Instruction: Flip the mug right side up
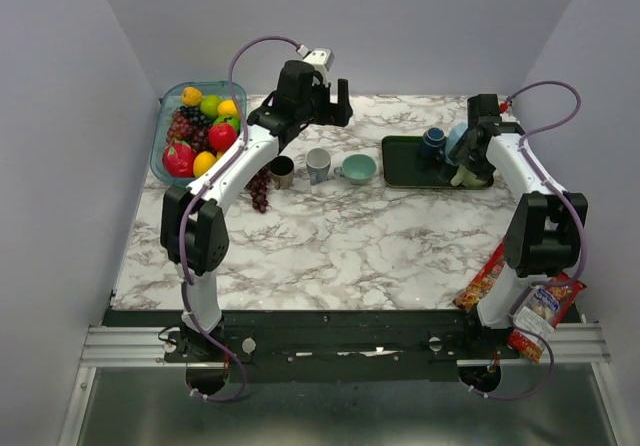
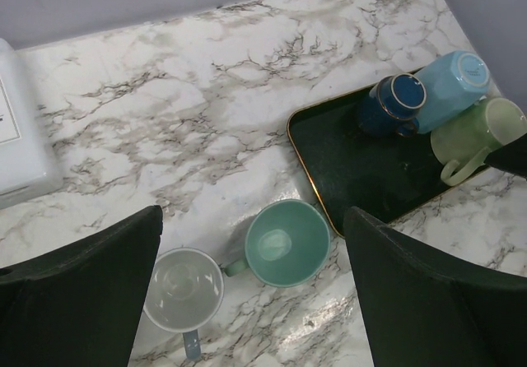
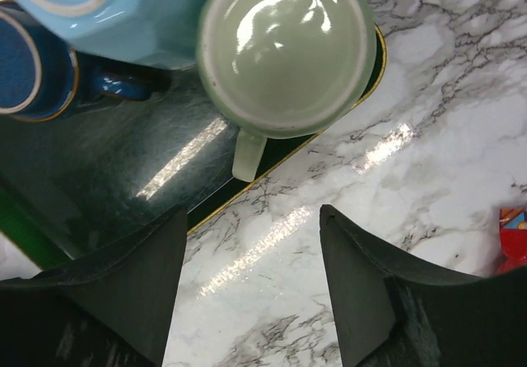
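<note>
Three mugs stand upside down on the dark green tray [image 1: 405, 161]: a navy one [image 1: 432, 143], a light blue one [image 1: 455, 136] and a pale green one [image 1: 466, 175]. In the right wrist view the pale green mug [image 3: 284, 50] shows its base up at the tray's gold rim [image 3: 272, 165], handle toward my right gripper [image 3: 253, 215]. That gripper [image 1: 470, 161] is open and empty, just above this mug. My left gripper [image 1: 335, 101] is open and empty, high over the far table; its view [image 2: 254, 219] shows the tray [image 2: 346, 169] and the green mug [image 2: 478, 132].
A brown mug [image 1: 282, 171], a white mug [image 1: 318, 164] and a teal mug [image 1: 357, 169] stand upright left of the tray. A fruit basket [image 1: 195, 131] sits at far left with grapes [image 1: 260, 188] beside it. Snack packets [image 1: 485, 281] lie near the right arm's base.
</note>
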`<state>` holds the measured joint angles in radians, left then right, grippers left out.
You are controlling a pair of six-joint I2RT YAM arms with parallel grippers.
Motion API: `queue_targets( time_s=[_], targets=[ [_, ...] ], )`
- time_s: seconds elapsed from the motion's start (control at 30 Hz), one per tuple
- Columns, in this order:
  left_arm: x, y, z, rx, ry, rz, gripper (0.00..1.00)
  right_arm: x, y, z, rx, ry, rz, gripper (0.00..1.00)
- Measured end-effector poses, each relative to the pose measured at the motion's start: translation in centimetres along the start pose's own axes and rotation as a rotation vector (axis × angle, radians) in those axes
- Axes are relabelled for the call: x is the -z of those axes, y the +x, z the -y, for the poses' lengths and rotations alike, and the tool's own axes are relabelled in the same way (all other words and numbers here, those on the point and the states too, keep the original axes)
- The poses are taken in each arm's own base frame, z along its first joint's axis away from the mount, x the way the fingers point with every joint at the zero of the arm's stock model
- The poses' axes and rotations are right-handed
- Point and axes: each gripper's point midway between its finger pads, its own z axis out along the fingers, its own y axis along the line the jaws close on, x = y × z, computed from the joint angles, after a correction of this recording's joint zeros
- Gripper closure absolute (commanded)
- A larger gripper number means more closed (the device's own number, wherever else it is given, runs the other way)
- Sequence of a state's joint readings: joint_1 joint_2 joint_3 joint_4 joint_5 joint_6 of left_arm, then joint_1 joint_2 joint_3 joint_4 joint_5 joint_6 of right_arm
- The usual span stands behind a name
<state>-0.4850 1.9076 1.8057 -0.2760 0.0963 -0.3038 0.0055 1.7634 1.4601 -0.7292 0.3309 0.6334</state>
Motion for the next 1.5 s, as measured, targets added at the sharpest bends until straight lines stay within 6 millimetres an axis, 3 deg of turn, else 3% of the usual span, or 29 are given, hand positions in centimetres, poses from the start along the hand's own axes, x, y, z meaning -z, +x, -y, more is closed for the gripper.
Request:
queue_targets(
  time_s=[0.27,0.57,1.13,1.23,1.43,1.5],
  targets=[
    [0.0,0.4,-0.7,0.017,0.008,-0.012,0.01,-2.2,0.3,0.3,-0.096,0.102,-0.019,0.28],
    [0.5,1.7,-1.4,0.011,0.000,-0.043,0.01,-4.5,1.9,0.8,-0.174,0.190,-0.061,0.38],
    [1.9,2.2,-3.3,-0.003,-0.033,-0.057,0.01,-5.4,2.0,1.1,-0.210,0.240,-0.052,0.39],
    [1.9,2.8,-3.8,0.002,-0.042,-0.070,0.01,-5.5,1.7,1.4,-0.216,0.245,-0.049,0.46],
    [1.9,3.1,-4.2,0.006,-0.047,-0.077,0.01,-5.7,0.8,1.4,-0.223,0.236,-0.041,0.70],
    [1.9,3.1,-4.3,0.007,-0.046,-0.076,0.01,-5.7,0.7,1.2,-0.222,0.231,-0.041,0.83]
  ],
)
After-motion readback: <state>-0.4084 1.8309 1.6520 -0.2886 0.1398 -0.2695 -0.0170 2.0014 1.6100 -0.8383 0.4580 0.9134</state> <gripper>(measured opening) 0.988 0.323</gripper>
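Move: The green mug lies upturned in the tray, its middle about 5 cm ahead of my right hand, 7 cm to the right and 6 cm below, its handle sticking out back and left towards me. The light blue mug is about 11 cm ahead and 4 cm to the right of that hand; the dark blue mug is roughly 11 cm ahead and 4 cm to the left. From my left hand the green mug is some 37 cm to the right, 2 cm back and 20 cm down. I sink my right hand about 5 cm beside the green mug while turning it nearly 20 degrees clockwise, pause low, then ease forward and right a couple of centimetres so the handle comes between the fingers, which narrow from well open to about a third. My empty left hand stays open and drifts some 5 cm left and 3 cm down, away from the tray. ##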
